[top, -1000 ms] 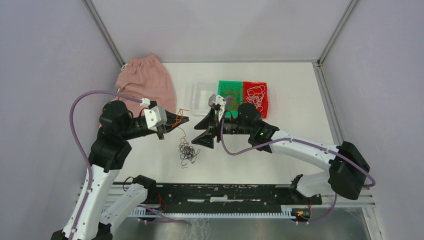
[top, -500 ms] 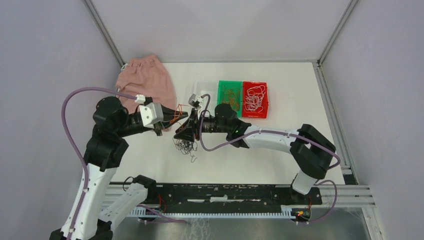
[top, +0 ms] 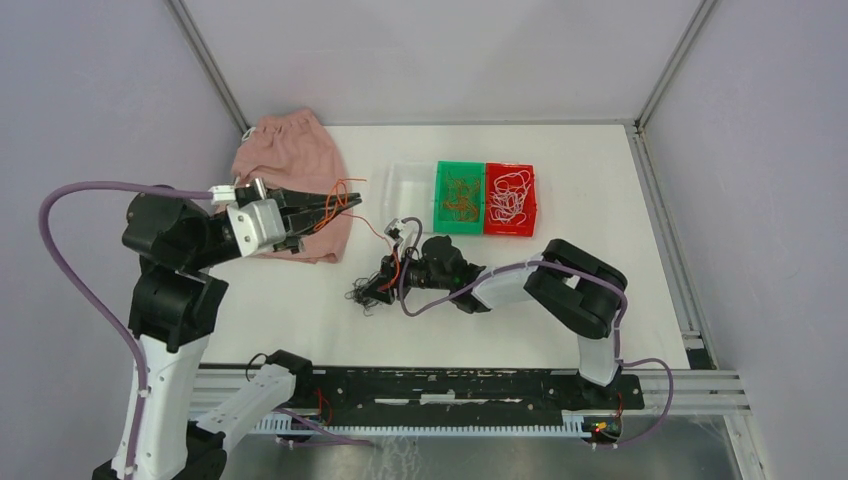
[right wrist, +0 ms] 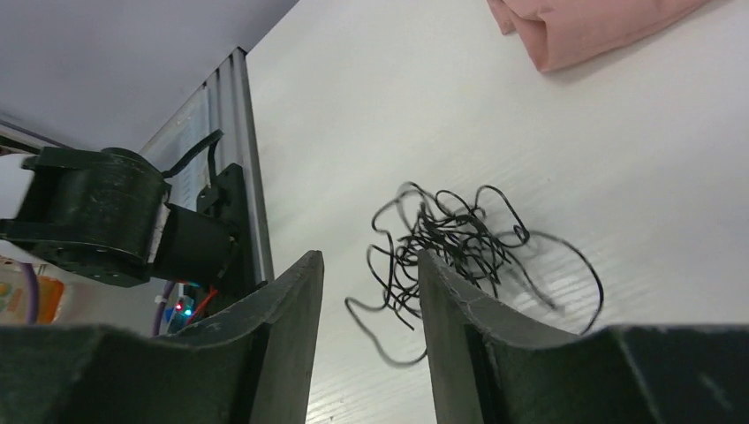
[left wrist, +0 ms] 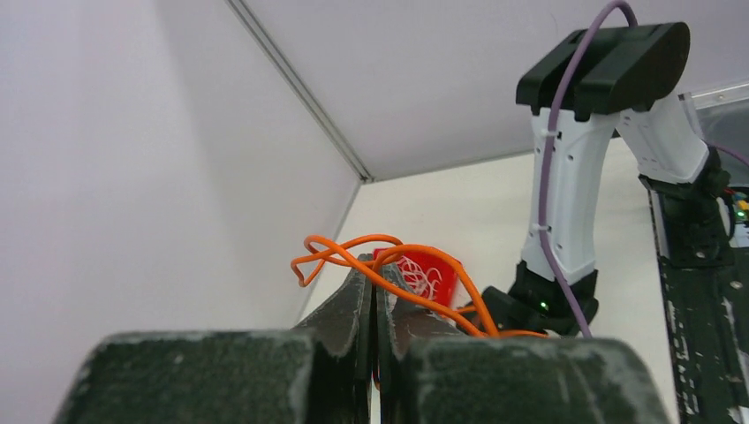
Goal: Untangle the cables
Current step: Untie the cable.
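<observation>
My left gripper [top: 338, 204] hangs above the edge of the pink cloth, shut on a looped orange-red cable [top: 345, 186]. In the left wrist view that orange cable [left wrist: 424, 261] curls over the closed fingertips [left wrist: 360, 281] and trails right toward the other arm. A thin orange strand [top: 378, 231] runs down to the right gripper's area. The black cables [top: 362, 296] lie in a small tangle on the white table. My right gripper [top: 376, 288] sits low beside them. In the right wrist view the right gripper [right wrist: 366, 262] is open, with the black clump [right wrist: 455, 237] just past its tips and loose strands reaching into the gap.
A green tray [top: 459, 165] holding orange cables and a red tray [top: 510, 166] holding white cables stand at the back, with a clear tray [top: 405, 178] to their left. A pink cloth [top: 290, 160] lies at the back left. The black rail [top: 440, 385] runs along the near edge.
The left gripper rose and pulled back left with the orange cable, drawing it out of the black clump. The right arm swung left and down to the black tangle, its jaws narrower than before.
</observation>
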Robot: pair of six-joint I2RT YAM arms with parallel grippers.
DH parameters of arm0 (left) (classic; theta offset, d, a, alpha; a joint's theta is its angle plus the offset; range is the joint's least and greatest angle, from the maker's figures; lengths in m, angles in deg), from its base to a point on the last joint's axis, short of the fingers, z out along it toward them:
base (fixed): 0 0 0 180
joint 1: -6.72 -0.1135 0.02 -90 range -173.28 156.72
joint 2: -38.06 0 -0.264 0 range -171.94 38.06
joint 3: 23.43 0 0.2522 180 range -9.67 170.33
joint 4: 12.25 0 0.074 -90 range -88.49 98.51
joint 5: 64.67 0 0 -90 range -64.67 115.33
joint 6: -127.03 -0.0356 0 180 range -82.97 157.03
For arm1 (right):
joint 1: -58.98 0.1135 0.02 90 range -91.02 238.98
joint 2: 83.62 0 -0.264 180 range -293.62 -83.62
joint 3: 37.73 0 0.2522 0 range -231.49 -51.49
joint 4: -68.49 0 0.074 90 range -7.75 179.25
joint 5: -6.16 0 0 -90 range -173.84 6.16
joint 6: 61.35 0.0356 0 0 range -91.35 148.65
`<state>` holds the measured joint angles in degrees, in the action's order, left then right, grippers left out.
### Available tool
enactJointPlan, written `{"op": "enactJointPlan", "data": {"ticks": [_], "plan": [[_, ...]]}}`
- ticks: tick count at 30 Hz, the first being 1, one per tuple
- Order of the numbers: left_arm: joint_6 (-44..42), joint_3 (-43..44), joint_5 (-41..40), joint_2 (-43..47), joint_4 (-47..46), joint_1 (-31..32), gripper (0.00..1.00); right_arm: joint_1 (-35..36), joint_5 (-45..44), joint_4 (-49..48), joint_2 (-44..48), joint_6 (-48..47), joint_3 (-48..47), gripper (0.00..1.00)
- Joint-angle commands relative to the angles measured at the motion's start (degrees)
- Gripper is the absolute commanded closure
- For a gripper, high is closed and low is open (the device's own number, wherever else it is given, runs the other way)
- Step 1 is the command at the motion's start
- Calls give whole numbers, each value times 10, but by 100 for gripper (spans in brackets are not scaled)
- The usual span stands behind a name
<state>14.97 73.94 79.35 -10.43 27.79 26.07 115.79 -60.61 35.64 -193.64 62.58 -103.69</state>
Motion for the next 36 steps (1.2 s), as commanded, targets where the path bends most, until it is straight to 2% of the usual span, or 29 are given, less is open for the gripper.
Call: {"op": "enactJointPlan", "data": {"ticks": [1,5,8,13,17,22,26,31,36], "plan": [[-10,47,-9,-12,-67,1,97,9,-37,-36,7,-27,10,49],[-11,68,-21,-25,-79,1,97,8,-52,-34,23,-35,25,46],[-24,51,-20,-23,-64,1,97,9,-63,-31,70,-46,40,43],[-34,-13,-22,1,-44,1,97,5,-82,9,166,-50,46,36],[-56,-60,-30,17,-17,1,97,0,-89,78,226,-80,31,34],[-76,-108,-37,21,3,1,97,-6,-76,80,288,-113,32,33],[-80,-131,-37,24,7,1,97,-8,-63,147,328,-166,23,31],[-96,-143,-39,31,33,1,97,-24,-106,272,406,-217,6,29],[-95,-154,-37,39,33,1,97,-42,-76,293,460,-219,4,26]]}}
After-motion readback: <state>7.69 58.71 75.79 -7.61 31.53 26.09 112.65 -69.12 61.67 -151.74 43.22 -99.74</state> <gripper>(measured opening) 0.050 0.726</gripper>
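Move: Just beyond the right fingertips lies the black cable, about 2 cm ahead, 2 cm to the left and 8 cm below the hand. The orange loop, still pinched by the left hand, is roughly 5 cm back, 6 cm right and 38 cm up from the right hand; the white bin is some 24 cm ahead and 10 cm right. From the left hand the black cable lies about 7 cm ahead, 7 cm left and 46 cm below. Dipping a last centimetre or two by the black cable, the right hand then lifts about 20 cm, clear of it, and swings some 11 cm right, rolling its forward side up and opening from half to nearly three quarters. The left keeps its pinch on the orange cable, bobs up about 5 cm, then lowers some 15 cm with a little forward travel, so the two grippers end close together. ##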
